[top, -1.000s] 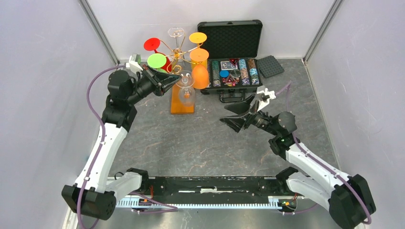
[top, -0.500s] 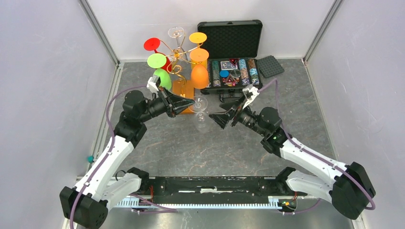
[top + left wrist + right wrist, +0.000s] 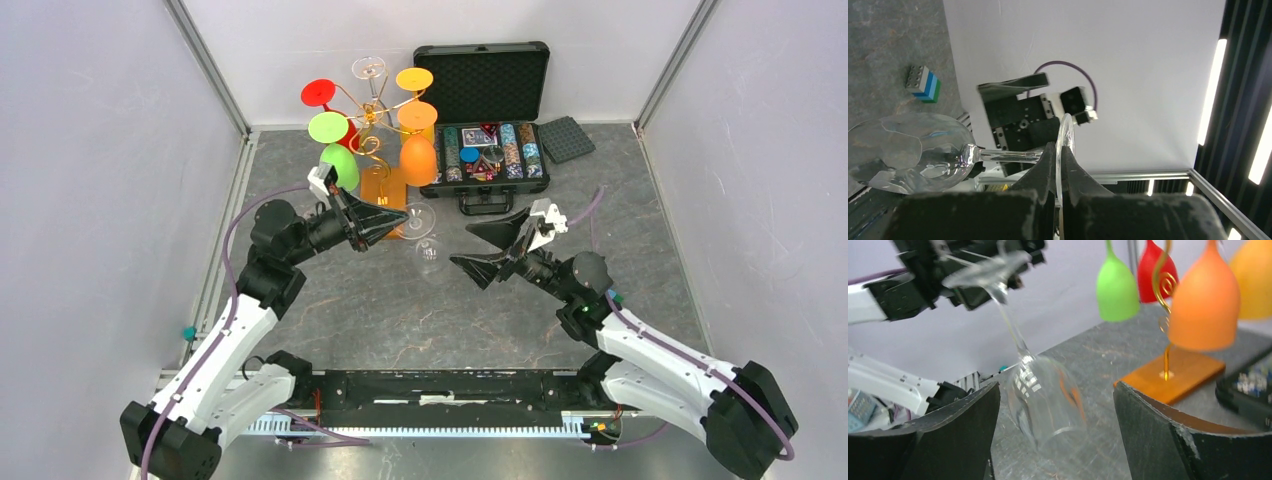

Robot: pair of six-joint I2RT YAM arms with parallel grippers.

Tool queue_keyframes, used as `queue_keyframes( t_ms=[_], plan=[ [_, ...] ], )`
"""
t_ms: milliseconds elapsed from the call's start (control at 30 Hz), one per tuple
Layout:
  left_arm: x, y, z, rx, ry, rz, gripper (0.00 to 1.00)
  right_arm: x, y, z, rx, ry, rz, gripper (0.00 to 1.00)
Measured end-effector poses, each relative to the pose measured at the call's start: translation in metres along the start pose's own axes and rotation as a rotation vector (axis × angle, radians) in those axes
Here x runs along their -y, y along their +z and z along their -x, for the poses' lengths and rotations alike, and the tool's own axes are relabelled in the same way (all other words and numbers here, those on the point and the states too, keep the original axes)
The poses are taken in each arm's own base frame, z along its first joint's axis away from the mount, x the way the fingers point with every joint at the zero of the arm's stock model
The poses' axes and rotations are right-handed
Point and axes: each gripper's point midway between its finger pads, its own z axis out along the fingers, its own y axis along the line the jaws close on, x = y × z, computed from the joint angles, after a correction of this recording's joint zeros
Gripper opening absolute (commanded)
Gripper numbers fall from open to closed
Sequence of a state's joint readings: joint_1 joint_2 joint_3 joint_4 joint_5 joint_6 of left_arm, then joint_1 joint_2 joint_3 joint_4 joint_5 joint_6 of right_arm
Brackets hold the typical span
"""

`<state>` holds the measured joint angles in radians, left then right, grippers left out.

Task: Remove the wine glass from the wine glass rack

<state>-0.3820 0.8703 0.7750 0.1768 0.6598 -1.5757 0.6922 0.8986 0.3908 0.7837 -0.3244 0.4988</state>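
Note:
A clear wine glass (image 3: 429,254) hangs upside down over the floor in front of the wine glass rack (image 3: 372,118), free of its golden wire arms. My left gripper (image 3: 403,222) is shut on the glass's flat foot (image 3: 1066,142), pinching the disc edge-on, with the stem (image 3: 1003,155) and bowl (image 3: 908,150) sticking out to the side. My right gripper (image 3: 489,250) is open, its fingers (image 3: 968,415) just to the right of the bowl (image 3: 1045,400) without touching it. The rack's orange base (image 3: 1173,377) stands behind.
Green (image 3: 341,165), red (image 3: 318,94), orange (image 3: 419,158) and yellow (image 3: 414,79) glasses and one clear glass (image 3: 369,68) hang on the rack. An open black chip case (image 3: 485,110) stands right of it, with a black pad (image 3: 566,138) beside it. A small brick block (image 3: 925,83) lies near the wall.
My left gripper pulled the clear glass off the rack and carried it forward toward the middle. My right gripper came in toward the glass, then shifted a little to the right with its jaws wide.

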Motion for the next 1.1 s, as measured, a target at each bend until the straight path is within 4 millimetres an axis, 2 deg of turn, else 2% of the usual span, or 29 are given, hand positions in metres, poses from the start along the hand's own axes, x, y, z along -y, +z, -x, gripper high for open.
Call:
queue_keyframes(
  t_ms=[133, 200, 300, 400, 667, 800, 867, 967, 1000, 1033, 1067, 1100],
  plan=[
    [-0.010, 0.001, -0.008, -0.024, -0.017, 0.040, 0.02, -0.022, 0.012, 0.015, 0.025, -0.118, 0.132, 0.75],
    [-0.014, 0.002, -0.013, -0.038, -0.023, 0.057, 0.02, -0.031, 0.020, 0.015, 0.018, -0.150, 0.189, 0.71],
    [-0.017, 0.003, -0.016, -0.051, -0.021, 0.066, 0.02, -0.041, 0.032, 0.008, -0.003, -0.183, 0.252, 0.70],
    [-0.018, 0.003, -0.018, -0.054, -0.022, 0.071, 0.02, -0.047, 0.039, 0.002, -0.017, -0.208, 0.292, 0.67],
    [-0.020, 0.004, -0.017, -0.051, -0.025, 0.077, 0.02, -0.055, 0.056, 0.002, -0.024, -0.245, 0.347, 0.46],
    [-0.020, 0.004, -0.017, -0.051, -0.026, 0.079, 0.02, -0.060, 0.060, -0.004, -0.040, -0.239, 0.372, 0.39],
    [-0.020, 0.004, -0.017, -0.051, -0.026, 0.079, 0.02, -0.060, 0.061, -0.005, -0.045, -0.236, 0.374, 0.28],
    [-0.021, 0.004, -0.017, -0.054, -0.018, 0.079, 0.02, -0.061, 0.062, -0.006, -0.046, -0.225, 0.371, 0.02],
    [-0.020, 0.004, -0.017, -0.054, -0.015, 0.077, 0.03, -0.061, 0.062, -0.005, -0.044, -0.216, 0.368, 0.00],
    [-0.020, 0.004, -0.017, -0.054, -0.013, 0.075, 0.10, -0.060, 0.062, -0.004, -0.038, -0.212, 0.361, 0.00],
    [-0.019, 0.004, -0.018, -0.053, -0.010, 0.072, 0.23, -0.060, 0.063, -0.003, -0.034, -0.202, 0.356, 0.00],
    [-0.018, 0.004, -0.017, -0.049, -0.007, 0.069, 0.45, -0.060, 0.063, -0.002, -0.029, -0.195, 0.349, 0.00]
  ],
)
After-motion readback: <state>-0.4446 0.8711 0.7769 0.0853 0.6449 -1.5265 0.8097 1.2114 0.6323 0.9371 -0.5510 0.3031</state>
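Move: The wine glass, its foot pinched by the left hand, hangs with its stem some 9 cm left of the right hand, 1 cm back and 4 cm above; the stem is about 3 cm right of the left hand, 1 cm back and 4 cm below. From the right hand, the orange glass is around 15 cm ahead and 10 cm left, near level, and the rack about 15 cm ahead and 17 cm left. Right hand slides about 8 cm left, rising slightly, and shuts on the stem while left keeps the foot pinched. ##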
